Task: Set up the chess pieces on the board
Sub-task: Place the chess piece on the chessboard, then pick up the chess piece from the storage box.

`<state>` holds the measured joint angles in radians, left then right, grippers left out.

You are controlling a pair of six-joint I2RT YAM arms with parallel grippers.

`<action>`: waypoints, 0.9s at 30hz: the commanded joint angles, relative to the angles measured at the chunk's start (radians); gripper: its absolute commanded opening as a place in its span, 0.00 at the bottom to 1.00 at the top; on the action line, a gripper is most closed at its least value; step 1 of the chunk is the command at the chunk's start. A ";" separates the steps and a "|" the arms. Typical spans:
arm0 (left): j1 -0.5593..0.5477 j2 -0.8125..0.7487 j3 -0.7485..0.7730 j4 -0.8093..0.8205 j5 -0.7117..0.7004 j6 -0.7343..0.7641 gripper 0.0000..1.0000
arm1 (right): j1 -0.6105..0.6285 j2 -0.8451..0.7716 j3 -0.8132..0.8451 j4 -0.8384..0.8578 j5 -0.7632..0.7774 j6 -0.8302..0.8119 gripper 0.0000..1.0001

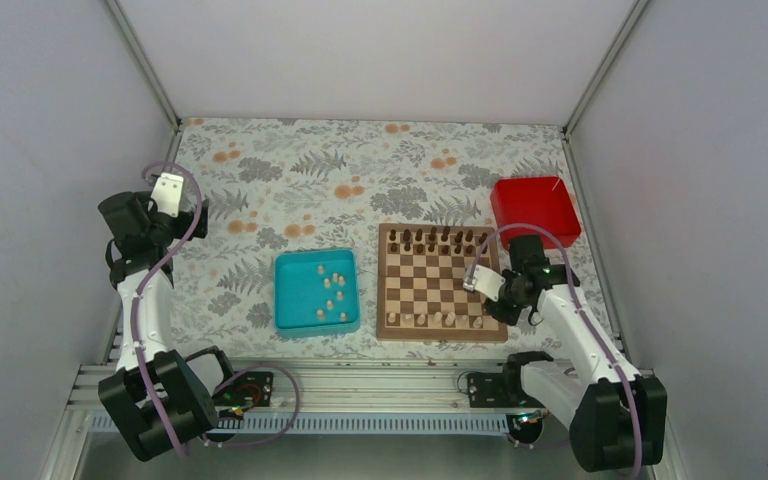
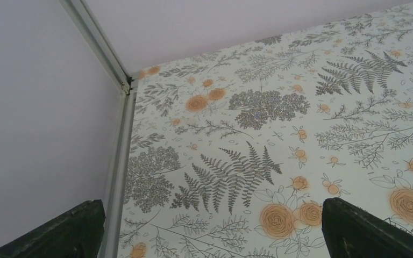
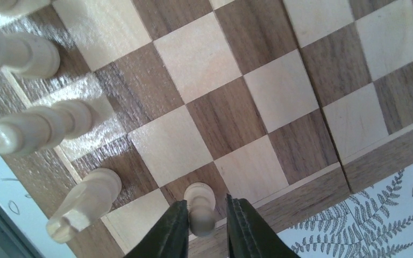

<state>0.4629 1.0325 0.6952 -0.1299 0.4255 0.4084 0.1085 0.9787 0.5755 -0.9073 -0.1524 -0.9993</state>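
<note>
The board (image 1: 440,282) lies right of the table's centre, with dark chessmen (image 1: 438,240) along its far rows. Several pale chess pieces (image 1: 442,320) stand on its near row; more lie in the teal tray (image 1: 316,327). In the right wrist view, my right gripper (image 3: 204,207) straddles a pale pawn (image 3: 199,194) standing upright on a dark square by the board's (image 3: 204,70) right border. The jaws are slightly apart, with a gap beside the pawn's head. My left gripper (image 1: 168,185) hangs wide open over the floral cloth at the far left, its fingers (image 2: 355,228) holding nothing.
A red box (image 1: 534,207) sits just behind the board's far right corner. The teal tray stands left of the board. Three taller pale pieces (image 3: 43,126) stand close to the left of the right gripper. White walls and metal posts enclose the table.
</note>
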 commanded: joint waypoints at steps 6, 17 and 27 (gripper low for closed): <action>0.008 -0.002 0.004 0.018 0.014 0.012 1.00 | -0.010 0.024 0.219 -0.108 -0.082 -0.027 0.36; 0.009 -0.011 0.000 0.019 0.039 0.011 1.00 | 0.318 0.290 0.609 -0.152 -0.063 0.123 0.44; 0.009 -0.014 0.001 0.017 0.059 0.009 1.00 | 0.754 0.714 0.881 -0.055 0.026 0.232 0.43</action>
<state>0.4648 1.0309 0.6952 -0.1295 0.4541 0.4107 0.7685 1.5635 1.3666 -1.0027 -0.1642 -0.8219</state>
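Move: The right hand is at the board's near right corner, with the just-placed light pawn standing between its barely parted fingertips. The light pieces waiting in the teal tray lie about 36 cm to its left and 4 cm ahead, at nearly the same height. A light knight stands some 3 cm left of the pawn and 3 cm nearer; the end of the dark pawn row is about 15 cm straight ahead. From the left hand, the tray pieces are some 33 cm right, 12 cm back and 17 cm below. Up and forward first, the right hand lifts clear of the light pawn as its fingers go on opening to nearly half, rising some 12 cm and reaching about 7 cm out. Then it swings fast to the left across the board, about 22 cm in all, turning nearly 30 degrees counter-clockwise and starting to sink as it nears the teal tray. ##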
